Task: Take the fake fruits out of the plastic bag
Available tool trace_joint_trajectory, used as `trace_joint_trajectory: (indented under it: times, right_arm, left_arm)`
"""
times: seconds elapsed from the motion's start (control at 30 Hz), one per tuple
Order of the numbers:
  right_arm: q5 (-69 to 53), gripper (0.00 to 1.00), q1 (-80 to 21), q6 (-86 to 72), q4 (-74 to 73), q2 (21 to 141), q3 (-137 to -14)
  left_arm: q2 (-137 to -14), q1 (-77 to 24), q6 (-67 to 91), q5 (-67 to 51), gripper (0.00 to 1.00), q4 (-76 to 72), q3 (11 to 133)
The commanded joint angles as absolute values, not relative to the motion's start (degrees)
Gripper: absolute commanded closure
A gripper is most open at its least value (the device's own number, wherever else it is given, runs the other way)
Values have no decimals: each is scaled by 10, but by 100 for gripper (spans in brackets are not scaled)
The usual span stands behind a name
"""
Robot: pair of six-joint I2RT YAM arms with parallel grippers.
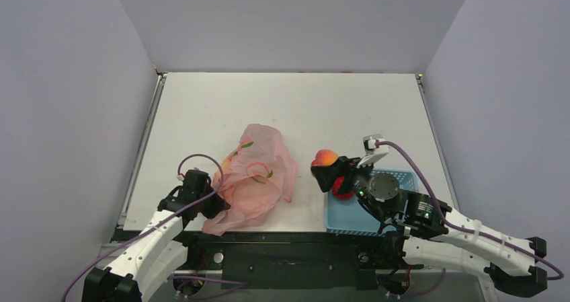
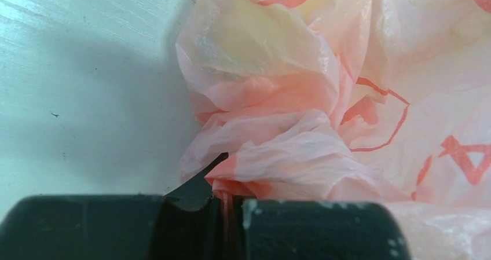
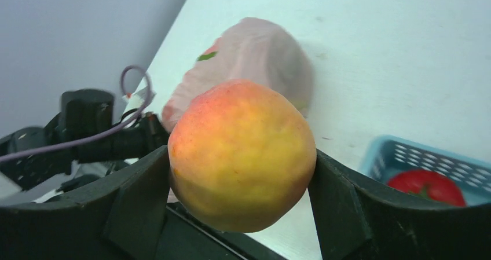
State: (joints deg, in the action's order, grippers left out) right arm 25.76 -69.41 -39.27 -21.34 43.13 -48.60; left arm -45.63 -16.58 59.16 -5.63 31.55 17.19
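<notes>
The pink plastic bag [image 1: 257, 177] lies crumpled left of the table's middle, and something yellowish shows through its film [image 2: 272, 34]. My left gripper [image 1: 216, 204] is shut on a pinched fold at the bag's near-left corner [image 2: 231, 205]. Held above the table, just left of the basket, the orange-pink peach [image 1: 325, 158] fills the right wrist view [image 3: 242, 153], with my right gripper [image 1: 327, 169] shut on it. The red tomato-like fruit [image 3: 427, 186] lies in the blue basket, partly hidden by the right arm in the top view [image 1: 343, 189].
The blue perforated basket [image 1: 400, 178] stands at the near right, under the right wrist. The bag [image 3: 255, 57] also shows behind the peach in the right wrist view. White table [image 1: 296, 107] stretches to the grey back wall.
</notes>
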Motion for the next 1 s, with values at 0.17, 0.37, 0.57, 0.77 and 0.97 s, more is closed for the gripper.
trace_joint_trajectory:
  times: [0.17, 0.37, 0.57, 0.77, 0.97]
  right_arm:
    - [372, 100, -572, -519, -417, 321, -369]
    - [331, 100, -474, -616, -513, 327, -348]
    - [238, 100, -461, -724, -583, 292, -320]
    - [159, 100, -462, -735, -584, 263, -273]
    - [113, 90, -466, -692, -501, 311, -240]
  left_arm:
    - [-456, -169, 573, -33, 100, 289, 169]
    - [-459, -169, 576, -48, 100, 282, 166]
    - [-453, -169, 561, -37, 100, 310, 182]
    - [-431, -169, 567, -32, 100, 314, 177]
    - [-444, -168, 568, -40, 100, 304, 191]
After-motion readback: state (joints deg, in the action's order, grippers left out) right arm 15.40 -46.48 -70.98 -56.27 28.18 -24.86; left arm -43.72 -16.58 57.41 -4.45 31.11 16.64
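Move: The peach is already in the right hand's grip, high up. The tray's middle lies about 22 cm to that hand's right, 1 cm ahead and some 27 cm below. The tomato, in the tray's far left part, is about 11 cm right, 5 cm ahead and 26 cm down; the bag's middle is roughly 22 cm left, 10 cm ahead and 27 cm down. From the left hand, the tray's middle is some 52 cm right, about level ahead and 1 cm down. The peach, kept in the right fingers, is swept right and down together, then drawn back as it sinks into the near left part of the tray, beside the tomato: some 22 cm down and 15 cm right overall. The fingers tip about 40 degrees towards pointing down and swing roughly 30 degrees clockwise without opening. The left hand stays, pinching the bag. ##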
